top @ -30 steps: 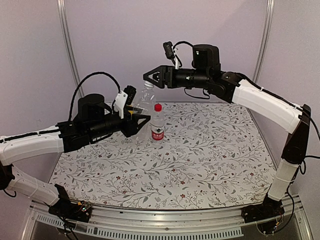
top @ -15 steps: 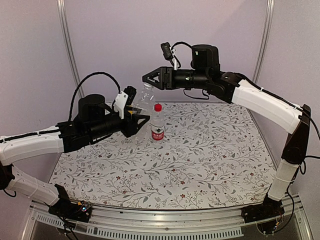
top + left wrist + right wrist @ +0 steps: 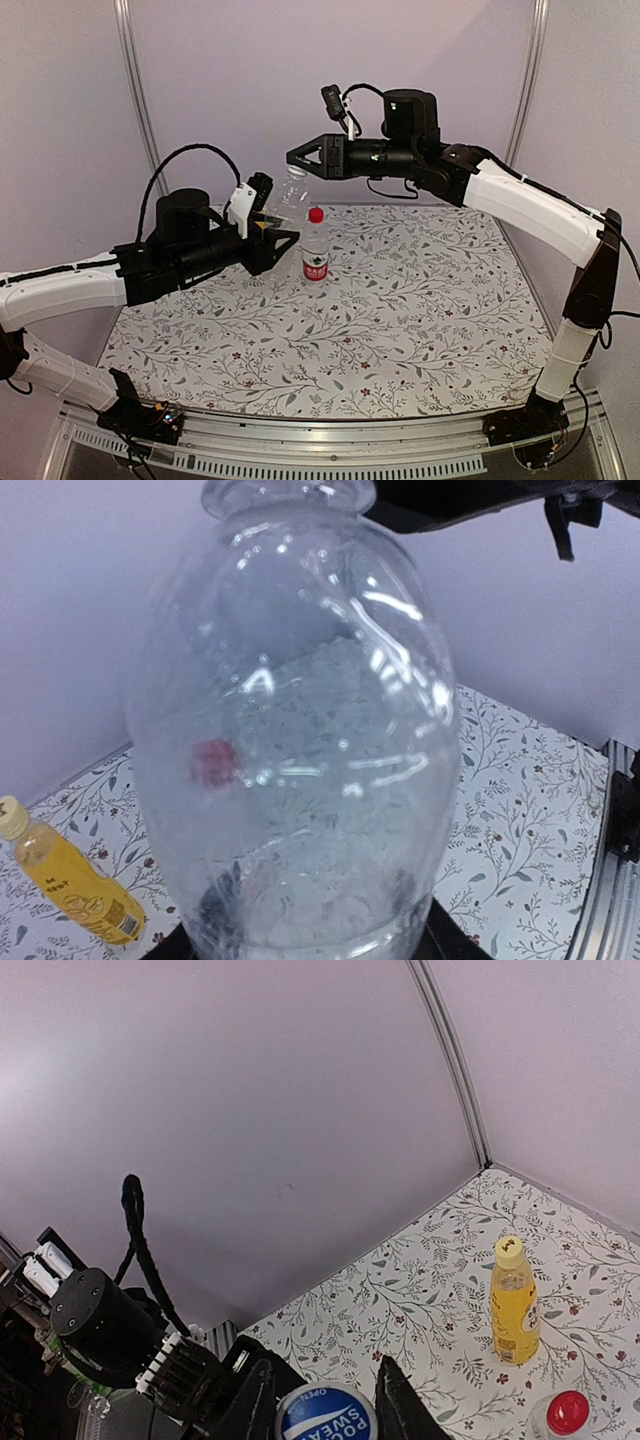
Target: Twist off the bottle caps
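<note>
My left gripper (image 3: 278, 232) is shut on the body of a clear unlabelled bottle (image 3: 291, 192), held tilted above the table. That bottle (image 3: 300, 730) fills the left wrist view. At its top, my right gripper (image 3: 297, 158) is shut on the blue-white cap (image 3: 325, 1412), which sits between its two dark fingers (image 3: 255, 1400). The clear bottle with a red label (image 3: 315, 255) stands upright just right of the left gripper, its red cap (image 3: 316, 214) on. The bottle of yellow liquid (image 3: 514, 1315) stands on the cloth with its yellow cap (image 3: 509, 1251) on.
A floral cloth (image 3: 400, 320) covers the table. Metal frame posts (image 3: 135, 90) rise at the back corners against the lilac wall. An aluminium rail (image 3: 330, 440) runs along the near edge between the arm bases.
The right gripper's jaws have closed onto the blue-white cap. The left arm and the bottle it holds have stayed put.
</note>
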### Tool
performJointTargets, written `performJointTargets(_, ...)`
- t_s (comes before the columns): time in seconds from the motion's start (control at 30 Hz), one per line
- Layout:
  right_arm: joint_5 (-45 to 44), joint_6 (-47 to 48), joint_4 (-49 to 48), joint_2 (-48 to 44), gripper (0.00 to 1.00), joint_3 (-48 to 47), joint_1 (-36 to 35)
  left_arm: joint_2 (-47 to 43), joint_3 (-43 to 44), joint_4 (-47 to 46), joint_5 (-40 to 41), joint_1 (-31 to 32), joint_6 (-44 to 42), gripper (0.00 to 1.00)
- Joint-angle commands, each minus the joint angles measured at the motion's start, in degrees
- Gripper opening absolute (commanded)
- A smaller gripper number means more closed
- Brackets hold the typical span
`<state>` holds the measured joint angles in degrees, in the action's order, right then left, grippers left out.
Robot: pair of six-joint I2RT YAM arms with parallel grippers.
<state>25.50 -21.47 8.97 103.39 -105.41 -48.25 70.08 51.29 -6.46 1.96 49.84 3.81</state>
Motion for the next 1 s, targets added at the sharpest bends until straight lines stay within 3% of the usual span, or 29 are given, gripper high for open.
performJointTargets(0.0,2.6,1.8,-0.5,1.1,0.27,-0.9,-0.4,-1.6,1.0,-0.6,-1.3,0.7,-1.1,0.49)
performJointTargets(0.1,11.3,9.4,-0.5,0.5,0.24,-0.2,1.2,-3.1,-0.1,-2.1,-10.8,0.5,-2.6,0.49)
performJointTargets(0.2,34.4,19.2,0.9,0.4,0.22,0.8,3.7,-4.4,-1.7,-5.0,-28.9,-0.5,-3.7,0.49)
performJointTargets(0.27,39.7,29.8,3.2,-0.1,0.28,2.1,4.0,-4.5,-2.8,-8.5,-39.7,-0.9,-3.0,0.49)
performJointTargets(0.37,42.9,33.3,4.6,0.3,0.27,1.7,4.0,-3.8,-4.0,-12.8,-48.0,-1.7,0.0,0.49)
performJointTargets(0.57,44.6,34.0,6.8,1.3,0.31,0.1,5.4,-2.6,-3.6,-13.1,-48.4,-2.9,1.0,0.47)
performJointTargets(0.7,41.2,32.4,6.6,0.1,0.53,0.1,5.5,-2.5,-3.5,-12.2,-45.0,-3.1,0.6,0.47)
performJointTargets(0.87,36.0,30.0,5.1,-2.9,0.90,2.1,5.5,-1.6,-2.2,-8.8,-38.7,-3.1,-0.5,0.48)
performJointTargets(0.97,32.5,27.3,-0.5,-5.9,0.99,6.6,5.5,-1.2,-1.7,-7.3,-33.9,-3.0,-0.7,0.48)
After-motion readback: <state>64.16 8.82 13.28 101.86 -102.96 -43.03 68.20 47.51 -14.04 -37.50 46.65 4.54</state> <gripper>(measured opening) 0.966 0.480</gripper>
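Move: The clear bottle's cap sits right between the right fingers, already gripped; from the left hand, still holding the bottle's body, the cap is about 12 cm higher, 3 cm ahead and 3 cm right. The red-capped bottle stands some 9 cm ahead of the right hand, 2 cm right and 31 cm below; the yellow bottle is about 13 cm ahead, 13 cm left and 30 cm below. Twisting cap against bottle, hands swing back about 10 cm, right 40 degrees counter-clockwise, left clockwise; right fingers open. ##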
